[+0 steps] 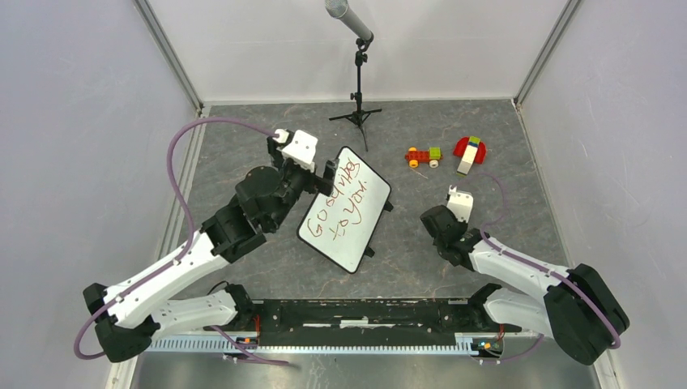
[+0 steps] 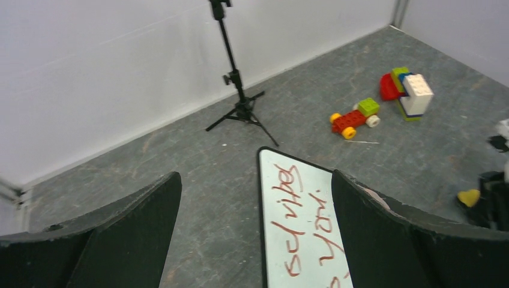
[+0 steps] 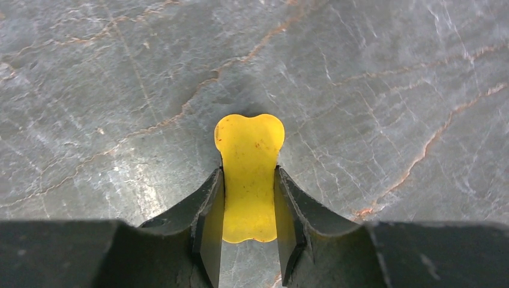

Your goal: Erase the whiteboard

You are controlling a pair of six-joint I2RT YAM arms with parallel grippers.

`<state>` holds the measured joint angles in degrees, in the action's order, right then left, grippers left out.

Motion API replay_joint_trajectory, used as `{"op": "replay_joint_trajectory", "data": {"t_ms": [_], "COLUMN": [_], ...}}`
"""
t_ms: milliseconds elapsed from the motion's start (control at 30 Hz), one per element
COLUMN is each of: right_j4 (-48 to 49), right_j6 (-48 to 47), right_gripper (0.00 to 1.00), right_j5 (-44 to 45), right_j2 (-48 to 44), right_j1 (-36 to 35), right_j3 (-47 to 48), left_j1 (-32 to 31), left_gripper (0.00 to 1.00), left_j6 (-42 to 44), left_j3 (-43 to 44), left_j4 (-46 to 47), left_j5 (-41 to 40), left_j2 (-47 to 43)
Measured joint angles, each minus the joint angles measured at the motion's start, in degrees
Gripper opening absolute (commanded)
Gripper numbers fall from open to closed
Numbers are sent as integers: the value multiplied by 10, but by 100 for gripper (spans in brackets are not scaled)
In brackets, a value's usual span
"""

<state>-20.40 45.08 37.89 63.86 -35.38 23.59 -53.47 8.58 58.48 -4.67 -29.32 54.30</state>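
The whiteboard (image 1: 347, 212) lies tilted in the middle of the table, with red handwriting across it. In the left wrist view, the whiteboard's (image 2: 303, 222) far corner and left edge sit between my fingers. My left gripper (image 1: 320, 180) (image 2: 255, 180) hovers wide open over that upper left edge and holds nothing. My right gripper (image 1: 439, 228) (image 3: 249, 175) points down at the table to the right of the board. It is shut on a flat yellow pad (image 3: 249, 150), which is squeezed in at the waist between the two fingers. The left wrist view also shows the yellow pad (image 2: 469, 197).
A microphone stand (image 1: 359, 89) (image 2: 240, 102) rises at the back centre. A red and green toy car (image 1: 423, 156) (image 2: 355, 117) and a stack of coloured bricks (image 1: 469, 151) (image 2: 408, 91) lie at the back right. White walls enclose the grey stone-patterned table (image 1: 502, 130).
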Motion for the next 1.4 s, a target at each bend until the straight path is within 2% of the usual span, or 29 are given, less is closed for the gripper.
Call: {"op": "replay_joint_trajectory", "data": {"t_ms": [200,267,333,400,500,600,767,1000,1233,1400], "right_j4": [63,94,122,147,169,196,264,353,379,396], "right_j6": [-110,-141,-167,-189,-213,-227,-225,-198,-180,-162], "right_gripper": [18,17,17,17,17,17,18,17,18,18], "right_j5": [-61,-100,-144,-185,-234,-288,-365,-419,-417,-402], "right_j2": [-30,-49,-56,-50,-23,11,58,107,207,263], "right_j1": [0,0,0,0,0,0,-9,-19,-19,-20], "right_j3": [-5,-12,-15,-15,-5,21,86,151,245,295], "left_j1": [5,33,93,178,280,323,342,343,343,343], "left_gripper": [100,100,100,99,96,85,77,58,41,40], "left_j6": [-51,-91,-139,-195,-259,-301,-344,-367,-376,-379], "left_j3": [83,121,135,136,136,136,160,162,162,162], "left_j4": [-66,-97,-108,-121,-130,-126,-115,-112,-97,-94], "left_j5": [78,146,216,291,364,432,525,568,591,595], "left_j2": [94,135,157,167,178,194,291,391,405,405]}}
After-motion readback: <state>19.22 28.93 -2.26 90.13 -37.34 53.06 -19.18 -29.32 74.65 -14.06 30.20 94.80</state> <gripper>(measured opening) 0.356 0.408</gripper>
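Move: The whiteboard stands tilted, its middle about 28 cm to the right hand's left, 4 cm ahead and 7 cm up; its far corner is some 17 cm ahead, 28 cm left and 13 cm higher. The toy car sits about 20 cm ahead and 12 cm left of the right hand, near table height. For the left hand that far corner lies roughly 13 cm ahead, 6 cm right and 21 cm below. Still pinched in the right fingers, the yellow eraser is brought onto the whiteboard's face near its far corner: the right hand swings some 25 cm left, rising and then pushing forward about 14 cm each, turning counter-clockwise. The left hand sweeps right and back, goes forward about 12 cm and sinks 16, tips down some 55 degrees and half closes at the board's raised edge. ##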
